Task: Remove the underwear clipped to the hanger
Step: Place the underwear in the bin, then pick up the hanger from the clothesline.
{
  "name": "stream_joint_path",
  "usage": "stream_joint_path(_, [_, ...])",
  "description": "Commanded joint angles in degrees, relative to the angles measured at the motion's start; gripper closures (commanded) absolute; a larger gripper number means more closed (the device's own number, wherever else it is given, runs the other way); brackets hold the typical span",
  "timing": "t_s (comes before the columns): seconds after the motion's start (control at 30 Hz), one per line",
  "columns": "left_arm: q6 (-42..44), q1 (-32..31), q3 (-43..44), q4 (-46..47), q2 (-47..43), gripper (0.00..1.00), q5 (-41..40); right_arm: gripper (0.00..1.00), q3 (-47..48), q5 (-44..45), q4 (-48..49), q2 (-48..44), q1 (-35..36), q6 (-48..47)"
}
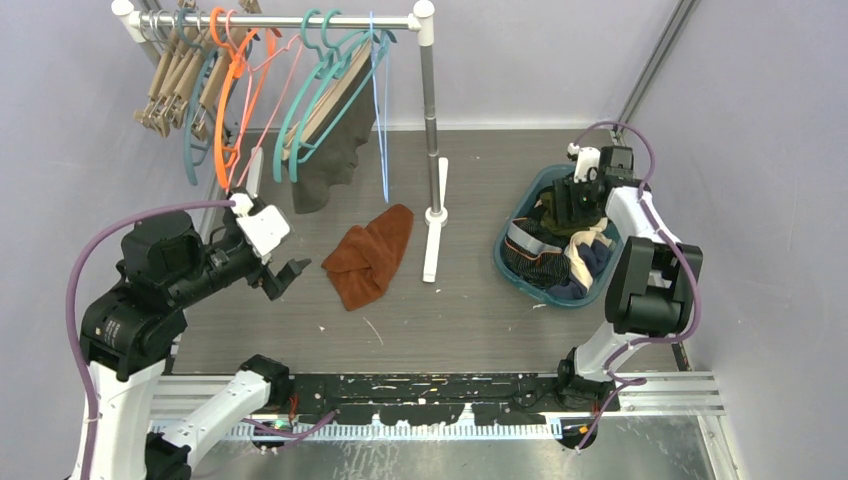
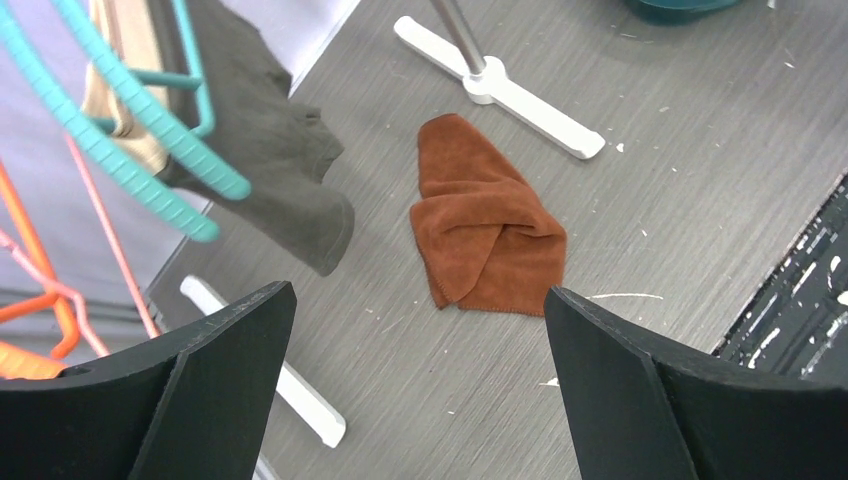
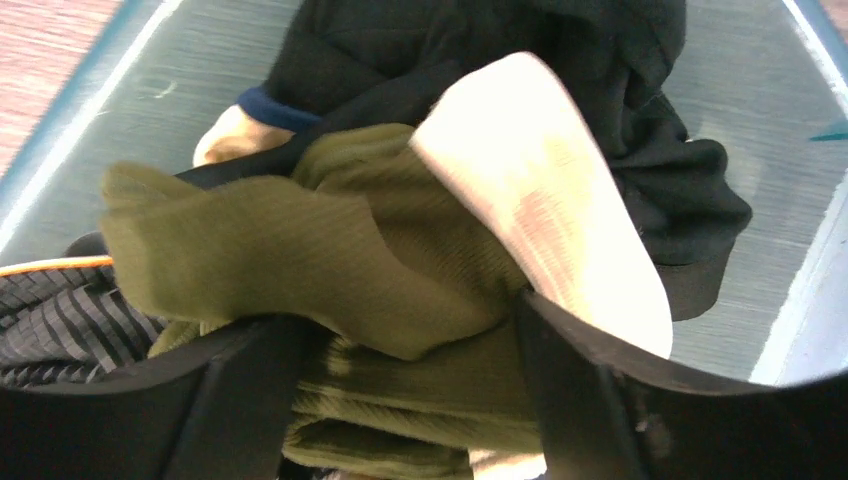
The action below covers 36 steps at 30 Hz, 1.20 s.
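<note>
A grey-brown pair of underwear (image 1: 335, 160) hangs clipped to a teal hanger (image 1: 320, 90) on the rail; the left wrist view shows it (image 2: 290, 170) at upper left. My left gripper (image 1: 285, 278) hovers open and empty over the floor, left of a rust-brown cloth (image 1: 370, 255); its jaws (image 2: 420, 295) stand wide apart. My right gripper (image 1: 578, 205) reaches down into the teal basket (image 1: 500, 252). Its jaws (image 3: 405, 315) stand apart with olive-green underwear (image 3: 330, 250) bunched loosely between them, its cream waistband (image 3: 545, 200) folded over. Dark underwear (image 3: 620, 120) lies behind.
The rack's pole (image 1: 430, 120) and white foot (image 1: 435, 235) stand between the cloth and the basket. Orange, pink, teal and wooden hangers crowd the rail's left half (image 1: 220, 90). The rust-brown cloth (image 2: 485, 230) lies crumpled ahead of my left fingers.
</note>
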Motion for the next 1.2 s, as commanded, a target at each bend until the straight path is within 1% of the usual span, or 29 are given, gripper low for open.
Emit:
stream_joint_path(0.0, [-4.7,3.0,4.0,2.7,0.8,0.02,-2.7,0.13,-0.4,-6.1,-0.5,-8.5,0.3,-0.4])
stream_joint_path(0.1, [-6.6,4.8,5.9,2.6,1.2,0.02,-2.9,0.03,-0.3,-7.1,-0.5,-11.0,0.3,-0.2])
stream_joint_path(0.2, [-9.0,6.4,7.1,3.4,1.7,0.02,-4.0,0.01,0.7,-7.8,-1.3,-13.3,0.3,0.4])
stream_joint_path(0.3, [-14.2,8.6,8.2,6.3,2.6,0.02,-6.5,0.01,1.3,-9.7,-1.9,-16.1,0.3,1.1])
stream_joint_path(0.4, [-18.6,11.2,9.3,7.9,3.2,0.02,-5.7,0.01,1.2,-12.9,-2.6,-19.2,0.3,1.3])
stream_joint_path(0.57, [-22.8,14.1,8.9,9.6,3.5,0.02,-5.0,0.01,0.7,-20.2,-4.1,-23.6,0.3,1.8])
stream_joint_path(0.7, [-23.7,14.9,7.3,11.3,3.8,0.02,-4.6,0.03,0.8,-25.8,-4.8,-25.4,0.8,4.1])
stream_joint_path(0.8, [-23.6,15.1,6.3,13.1,4.4,0.02,-4.9,0.03,-0.7,-28.7,-2.9,-27.5,1.6,6.5])
stream_joint_path(0.9, [-23.3,15.1,5.8,15.8,5.5,0.02,-6.1,0.04,-4.0,-29.8,0.3,-30.2,2.2,7.1])
stream_joint_path(1.1, [-23.9,15.1,6.2,19.9,8.3,0.02,-8.2,0.02,-10.2,-31.2,4.2,-34.5,2.3,4.4])
stream_joint_path(1.17, [-25.0,15.1,6.5,20.9,9.1,0.01,-8.8,0.02,-12.2,-31.7,5.8,-36.0,2.2,4.3])
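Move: The olive underwear lies right at the right hand's finger pads, a couple of centimetres below them; the striped underwear is about 8 cm to the left and 8 cm back, the cream underwear 8 cm back and 2 cm right. From the empty left hand, the near ends of the teal hangers are some 16 cm ahead, about level; the grey underwear hangs about 24 cm ahead, 8 cm right and 5 cm below. The olive underwear is left in the bin as the right fingers, already partly open, spread fully and come free of the cloth; that hand climbs about 15 cm, swinging left and somewhat back, its fingers tipping up. The open left hand goes up and left, then forward about 8 cm towards the teal hangers, turning some 25 degrees counter-clockwise, its left side dipping. ##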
